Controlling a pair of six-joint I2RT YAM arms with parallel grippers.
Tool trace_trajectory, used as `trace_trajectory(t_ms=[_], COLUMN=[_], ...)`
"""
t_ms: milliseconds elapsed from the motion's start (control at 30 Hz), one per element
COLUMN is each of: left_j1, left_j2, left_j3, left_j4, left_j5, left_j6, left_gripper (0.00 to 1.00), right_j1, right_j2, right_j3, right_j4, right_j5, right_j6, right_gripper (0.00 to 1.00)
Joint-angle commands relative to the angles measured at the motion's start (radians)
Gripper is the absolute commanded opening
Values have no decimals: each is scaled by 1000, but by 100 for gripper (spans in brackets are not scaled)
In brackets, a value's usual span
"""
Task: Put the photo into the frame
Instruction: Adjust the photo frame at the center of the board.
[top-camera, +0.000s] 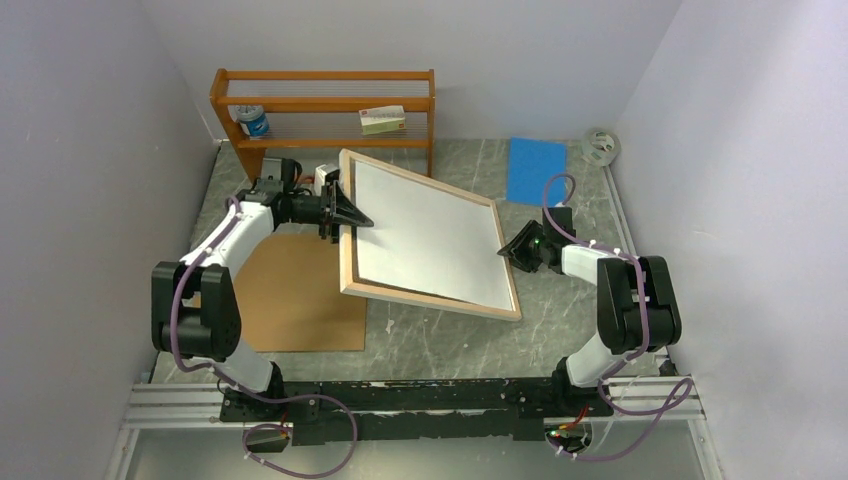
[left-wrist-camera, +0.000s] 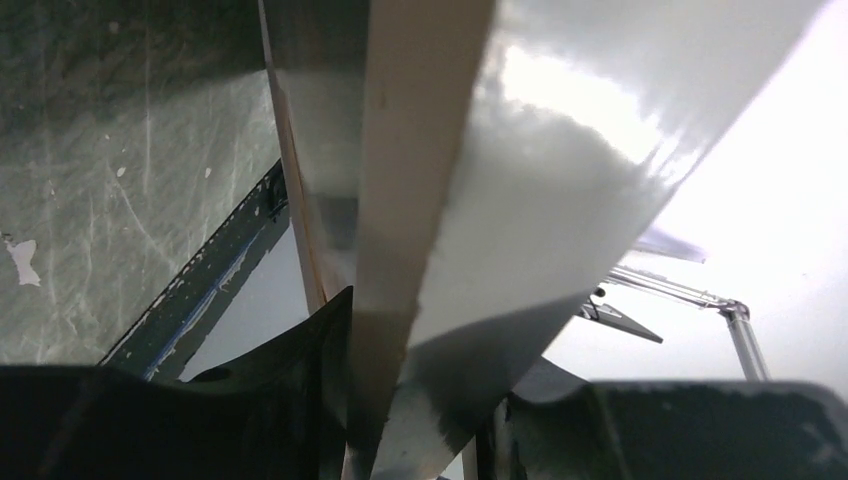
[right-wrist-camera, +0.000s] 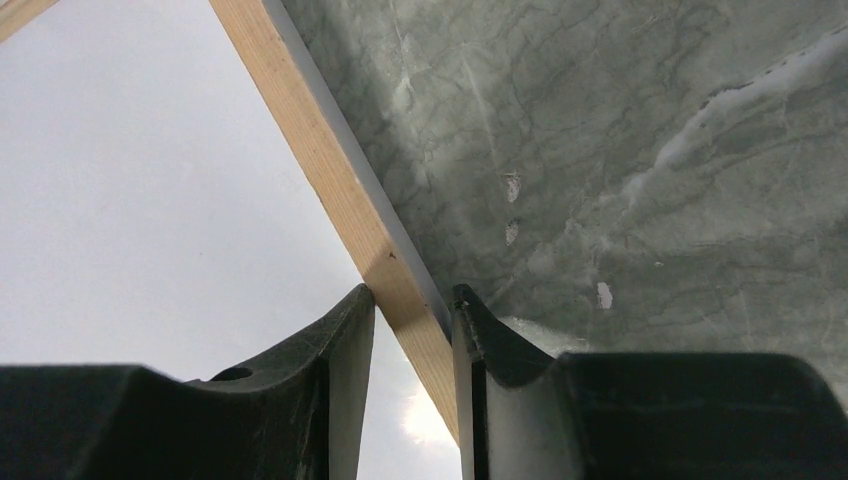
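Observation:
The frame (top-camera: 430, 300) is held wood side up over the middle of the table, its left end raised, turned at an angle. Inside it rests the photo (top-camera: 425, 235), its plain white reverse facing up. My left gripper (top-camera: 350, 220) is shut on the frame's left rail. In the left wrist view the rail's wood face (left-wrist-camera: 400, 200) and glossy white side (left-wrist-camera: 560, 170) both pass between the fingers of the left gripper (left-wrist-camera: 420, 385). My right gripper (top-camera: 510, 250) holds the right rail. The right wrist view has that rail (right-wrist-camera: 330, 170) running slantwise through the right gripper (right-wrist-camera: 412, 300), touching both fingers.
A brown backing board (top-camera: 290, 295) lies flat under my left arm. An orange shelf rack (top-camera: 325, 105) at the back holds a tin (top-camera: 255, 122) and a small box (top-camera: 382, 120). A blue pad (top-camera: 536, 170) and a tape roll (top-camera: 600, 147) sit back right. Walls close in on both sides.

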Motion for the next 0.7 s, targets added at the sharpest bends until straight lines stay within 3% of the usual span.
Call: trace_trajectory(t_ms=[0,167,267,333,400,533,667], left_j1=[-32,-43,-40,-29,-22,-13,-2], left_j2=[-54,-57,-40,-10,10,-15,-4], left_j3=[-35,-52,5,78,110,68,101], left_j4=[192,286,122,-95,-199,-117,-214], left_j5=[86,103,87,39,14,1,-50], left_j6=[-154,-233,-116,73,142,76,153], left_gripper=[42,37,38,40,47,68,80], right_j1=[23,23,23,23,23,23,23], right_j2=[58,61,59,57,57,47,40], right_j3=[-52,-56,-58,-57,-58,-56,-53], right_j4=[-112,-110,-111,-111,-114,-123,-127], right_j5=[-4,-1,3,4,8,20,24], right_j6=[16,19,21,20,17,11,-1], right_gripper=[35,36,36,36,36,37,39])
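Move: The photo frame slopes between my hands, its left rail raised some 23 cm over the table between my left fingers. From my left hand its middle lies about 19 cm to the right, 1 cm farther out and 11 cm lower. The brown board lies some 16 cm left, 3 cm back and 24 cm below, while the wooden rack stands 25 cm ahead, 5 cm left. From my right hand, the frame's middle is roughly 18 cm left, 2 cm back and 11 cm higher. I open my left fingers from under half to about three quarters around the raised left rail, after lifting that hand about 1 cm with a nudge to the right towards the frame's middle; then I ease it back left and down nearly as far. The lower finger stays under the rail and the upper one parts from it. My right hand stays put, still pinching the right rail low at the table. ##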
